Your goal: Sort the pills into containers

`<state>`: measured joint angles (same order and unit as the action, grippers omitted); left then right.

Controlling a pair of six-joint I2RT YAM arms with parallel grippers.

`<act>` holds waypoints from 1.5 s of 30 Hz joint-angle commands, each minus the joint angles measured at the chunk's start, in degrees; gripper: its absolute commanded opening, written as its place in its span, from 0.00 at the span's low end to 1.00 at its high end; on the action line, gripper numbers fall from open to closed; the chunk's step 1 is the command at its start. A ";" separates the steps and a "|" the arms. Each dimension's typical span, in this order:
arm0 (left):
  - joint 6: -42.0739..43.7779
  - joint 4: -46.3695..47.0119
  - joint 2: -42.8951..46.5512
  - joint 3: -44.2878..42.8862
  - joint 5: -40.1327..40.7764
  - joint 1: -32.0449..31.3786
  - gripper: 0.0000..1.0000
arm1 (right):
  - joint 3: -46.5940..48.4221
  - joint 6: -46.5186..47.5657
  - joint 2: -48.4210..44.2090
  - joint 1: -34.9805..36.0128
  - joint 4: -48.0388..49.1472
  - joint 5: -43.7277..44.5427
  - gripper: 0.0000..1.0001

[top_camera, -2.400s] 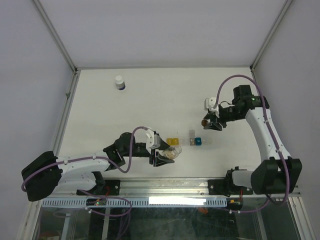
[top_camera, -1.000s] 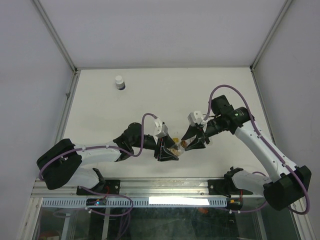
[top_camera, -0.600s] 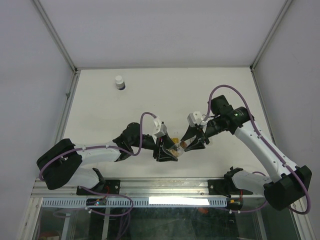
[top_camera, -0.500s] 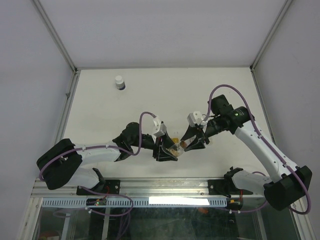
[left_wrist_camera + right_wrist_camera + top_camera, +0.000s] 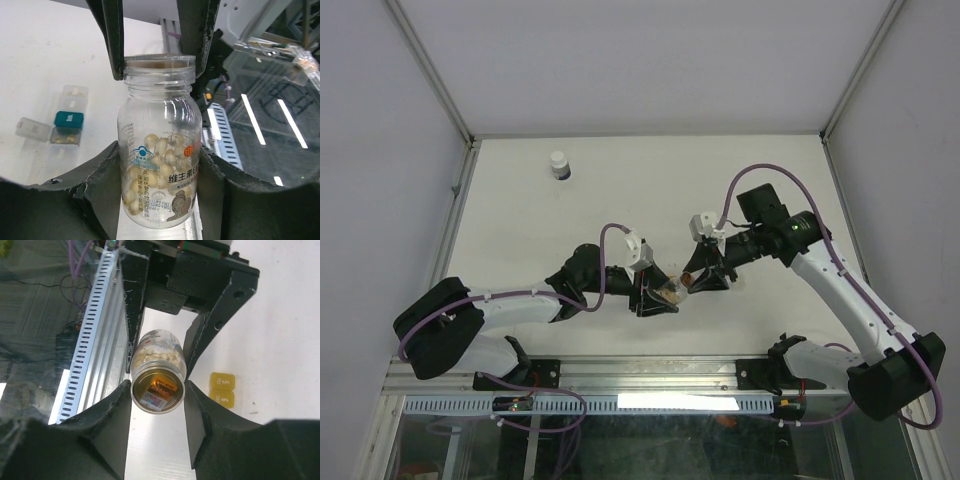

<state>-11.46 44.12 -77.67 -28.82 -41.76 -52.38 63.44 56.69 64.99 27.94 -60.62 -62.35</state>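
Observation:
My left gripper [image 5: 159, 167] [image 5: 655, 298] is shut on a clear bottle [image 5: 159, 150] holding several pale yellow pills [image 5: 156, 147]. It holds the bottle above the table's front half. My right gripper [image 5: 157, 392] [image 5: 698, 280] meets it from the other side and is shut on the amber cap [image 5: 158, 390] at the bottle's mouth. The yellow container [image 5: 222, 389] lies on the table just right of the bottle in the right wrist view. The teal container [image 5: 68, 119], joined to clear sections [image 5: 32, 128], lies to the left in the left wrist view.
A white bottle with a dark band [image 5: 558, 163] stands at the far left of the table. The slotted metal rail [image 5: 92, 335] of the table's near edge runs in front of the held bottle. Both arms crowd the middle front.
The right gripper has shifted a little left and toward the near edge, turning at the wrist, with the cap against the bottle's mouth. The left gripper and bottle have barely moved.

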 commanded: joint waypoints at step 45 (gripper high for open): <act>9.35 2.49 -1.37 -8.58 21.98 -0.30 0.00 | 9.69 -41.12 1.09 -7.38 12.11 5.01 0.74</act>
<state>-2.02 41.76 -82.00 -36.25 -18.13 -52.51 70.00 16.32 69.32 21.58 -47.16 -51.92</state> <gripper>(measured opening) 0.510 0.705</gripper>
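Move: The right fingers are already closed on the clear pill bottle's lid, while the left hand holds the bottle body; the lid lies about 4 cm to the left hand's right and 4 cm above. The yellow container is some 15 cm ahead of the right hand, 5 cm left and 22 cm below. The teal container stands about 15 cm ahead and 7 cm to the right, at the same table level. Still gripping the lid against the bottle, the right hand travels forward about 10 cm beside the left, which keeps its hold on the body; the right wrist swings clockwise some 30 degrees and the left counter-clockwise, turning lid grip against bottle. Near the end both rise a few centimetres as the right fingers open off the lid and ease back slightly. ##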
